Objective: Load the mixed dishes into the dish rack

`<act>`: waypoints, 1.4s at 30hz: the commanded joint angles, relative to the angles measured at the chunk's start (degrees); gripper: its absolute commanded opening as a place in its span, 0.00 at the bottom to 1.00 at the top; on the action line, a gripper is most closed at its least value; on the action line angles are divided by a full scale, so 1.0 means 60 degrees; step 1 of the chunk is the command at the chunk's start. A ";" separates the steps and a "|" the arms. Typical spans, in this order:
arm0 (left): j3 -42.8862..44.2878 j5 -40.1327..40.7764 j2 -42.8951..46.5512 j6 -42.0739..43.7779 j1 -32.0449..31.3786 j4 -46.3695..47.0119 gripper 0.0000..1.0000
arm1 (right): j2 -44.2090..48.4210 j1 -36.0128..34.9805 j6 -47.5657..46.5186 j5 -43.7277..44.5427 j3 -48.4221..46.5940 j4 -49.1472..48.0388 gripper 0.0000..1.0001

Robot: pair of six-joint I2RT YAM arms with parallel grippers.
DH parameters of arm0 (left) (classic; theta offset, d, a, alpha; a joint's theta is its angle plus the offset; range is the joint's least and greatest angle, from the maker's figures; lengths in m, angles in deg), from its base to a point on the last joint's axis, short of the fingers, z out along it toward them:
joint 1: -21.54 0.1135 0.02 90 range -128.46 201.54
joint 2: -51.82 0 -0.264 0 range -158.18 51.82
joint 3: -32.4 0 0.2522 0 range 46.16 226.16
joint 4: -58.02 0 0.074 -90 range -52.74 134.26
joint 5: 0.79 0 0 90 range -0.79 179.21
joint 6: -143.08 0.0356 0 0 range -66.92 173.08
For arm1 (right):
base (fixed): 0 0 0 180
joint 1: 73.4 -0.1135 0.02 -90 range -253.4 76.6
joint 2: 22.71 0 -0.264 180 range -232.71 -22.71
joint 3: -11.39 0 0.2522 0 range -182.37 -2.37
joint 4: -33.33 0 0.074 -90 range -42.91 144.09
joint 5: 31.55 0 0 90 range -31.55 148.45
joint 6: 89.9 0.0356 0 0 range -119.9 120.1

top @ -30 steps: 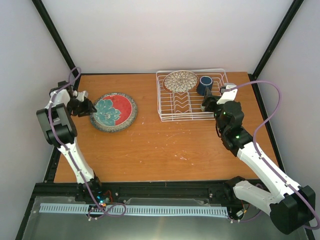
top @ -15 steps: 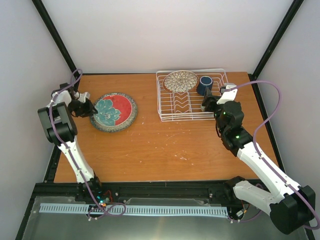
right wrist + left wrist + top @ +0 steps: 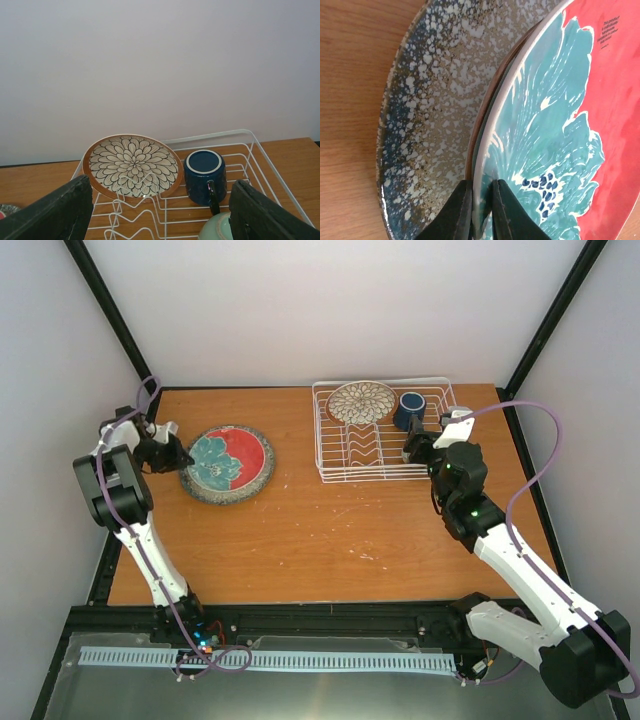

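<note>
My left gripper (image 3: 183,457) (image 3: 481,200) is shut on the left rim of the red-and-teal plate (image 3: 232,457) (image 3: 555,125). That plate lies on the large speckled grey plate (image 3: 226,496) (image 3: 435,100) at the table's left, and another thin rim shows between the two. The white dish rack (image 3: 380,455) (image 3: 235,137) holds the petal-patterned plate (image 3: 361,402) (image 3: 132,166) leaning at its back. The dark blue mug (image 3: 409,410) (image 3: 204,175) stands upside down to the right of that plate. A pale green bowl (image 3: 219,229) lies nearer, below my open, empty right gripper (image 3: 425,443) (image 3: 160,212).
Bare orange-brown tabletop (image 3: 330,530) stretches between the plate stack and the rack. White walls close in the back and sides, with black frame posts (image 3: 110,315) at the corners. Purple cables loop off both arms.
The left jaws have closed onto the plate's rim; a second ago they stood apart around it. The right arm has not moved.
</note>
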 commanded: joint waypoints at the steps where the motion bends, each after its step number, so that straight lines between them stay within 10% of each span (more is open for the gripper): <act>1: 0.0458 0.0064 0.0611 0.0030 -0.0034 0.0484 0.00 | -0.0049 0.0025 0.0125 -0.0067 0.0015 -0.0042 0.74; 42: -0.0674 -0.7089 -0.0299 0.0068 0.0020 0.4061 0.01 | -0.1883 -0.0004 0.0139 -0.2838 -0.1089 0.0244 0.74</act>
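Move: The red-and-teal plate, top of the stack, is already pinched by its left rim in the left fingers, its middle about 10 cm right and 1 cm ahead; the speckled plate lies beneath, some 3 cm lower. The rack it's bound for is roughly 53 cm right, 8 cm ahead, 3 cm up. From the empty right hand, the pinched plate lies about 44 cm left, 9 cm ahead, 28 cm below. The red-and-teal plate, still pinched by its left rim, is lifted about 7 cm and a little forward by the left hand, then carried right and slightly forward, towards the rack, while sinking back some 3 cm. The wrist swings its fingers forward and to the right by about 30 degrees. The open right hand eases left, forward and down, towards the plate. ##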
